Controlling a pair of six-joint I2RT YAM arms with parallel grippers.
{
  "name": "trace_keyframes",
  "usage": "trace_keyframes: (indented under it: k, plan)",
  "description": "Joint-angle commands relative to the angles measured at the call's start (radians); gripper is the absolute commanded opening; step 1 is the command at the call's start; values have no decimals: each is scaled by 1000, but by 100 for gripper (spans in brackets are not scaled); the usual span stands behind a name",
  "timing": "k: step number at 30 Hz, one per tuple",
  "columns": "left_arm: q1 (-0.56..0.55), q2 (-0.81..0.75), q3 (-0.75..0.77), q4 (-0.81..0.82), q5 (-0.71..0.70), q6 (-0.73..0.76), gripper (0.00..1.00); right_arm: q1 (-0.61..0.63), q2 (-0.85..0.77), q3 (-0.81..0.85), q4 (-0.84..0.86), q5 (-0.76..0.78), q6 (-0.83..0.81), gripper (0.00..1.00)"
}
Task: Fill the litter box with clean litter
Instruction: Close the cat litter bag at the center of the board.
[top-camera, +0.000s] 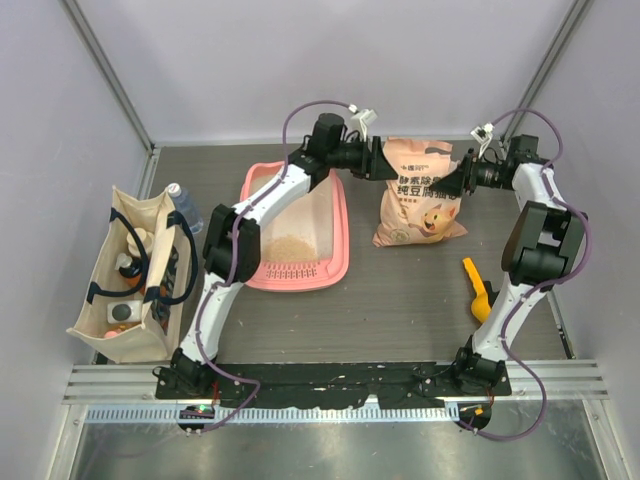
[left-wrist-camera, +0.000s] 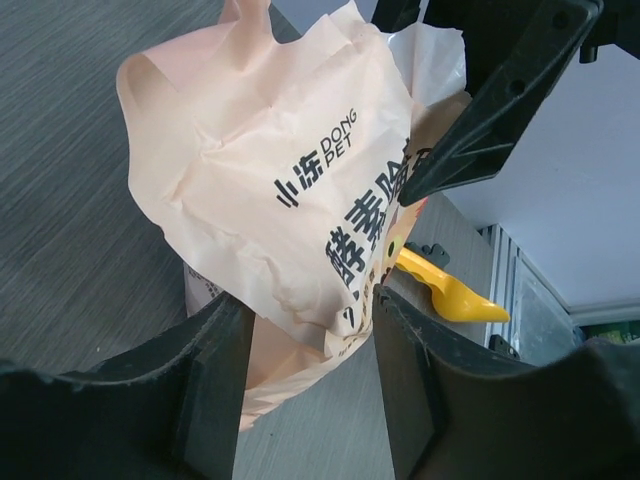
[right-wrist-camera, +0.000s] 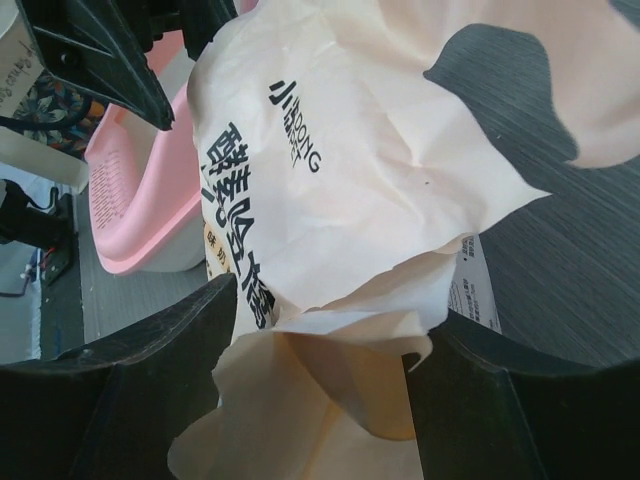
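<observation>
The pink litter box (top-camera: 340, 235) lies left of centre with a tan pile of clean litter (top-camera: 293, 248) on its floor; its rim shows in the right wrist view (right-wrist-camera: 140, 190). A peach litter bag (top-camera: 420, 195) stands to its right. My left gripper (top-camera: 388, 168) is at the bag's upper left edge, open, with a bag corner (left-wrist-camera: 300, 200) between the fingers (left-wrist-camera: 310, 300). My right gripper (top-camera: 447, 185) is at the bag's upper right edge, open, with the crumpled bag top (right-wrist-camera: 330, 150) between its fingers (right-wrist-camera: 330, 310).
A yellow scoop (top-camera: 478, 290) lies on the table at the right, also in the left wrist view (left-wrist-camera: 450, 298). A beige tote bag (top-camera: 135, 270) with bottles stands at the left. Walls enclose the table at the back and sides.
</observation>
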Motion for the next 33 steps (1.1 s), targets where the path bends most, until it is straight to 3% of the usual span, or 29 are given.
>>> trace_keyframes:
  k: [1,5,10,13,17,19,22,23,24,26,29,33]
  plan:
    - [-1,27,60,21,28,5,46,-3,36,109,-2,-104,92,68]
    - [4,30,76,13,39,8,39,-3,70,186,-66,-149,117,68]
    - [10,27,73,13,42,11,22,-1,99,228,-172,-143,120,68]
    - [11,29,73,13,40,10,21,2,122,220,-262,-154,86,57]
    - [13,21,72,10,49,1,1,2,155,252,-398,-194,46,30]
    - [17,6,64,4,65,-10,0,2,145,266,-408,-206,84,22]
    - [31,-22,35,1,91,-36,0,-3,187,379,-548,-213,117,18]
    - [37,-29,17,-3,106,-44,0,-6,194,393,-557,-214,141,6]
    - [46,-34,11,-13,106,-59,0,-4,210,402,-559,-214,223,2]
    - [59,-46,0,-49,97,-76,0,-3,222,409,-545,-210,342,1]
    - [80,-63,-3,-115,88,-114,0,-1,219,311,-380,-195,751,1]
    - [108,-57,4,-220,92,-171,0,5,204,241,-364,-200,880,2]
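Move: The cat litter bag stands between the open fingers of both hands. Its middle is about 8 cm right of the left hand, 7 cm nearer and 9 cm lower, and some 7 cm left of the right hand, 5 cm nearer and 7 cm lower. The litter box lies about 22 cm left of the left hand and 15 cm nearer. The yellow scoop is roughly 9 cm right of the right hand and 28 cm nearer, both down on the table. Both hands pinch the bag's upper side edges: the left closes fully, almost in place, then eases about 2 cm left with a slight roll. The right first rises about 3 cm and reaches slightly forward, comes back partway while closing on bunched film, then rolls some 50 degrees about its own fingers, top side going forward. ##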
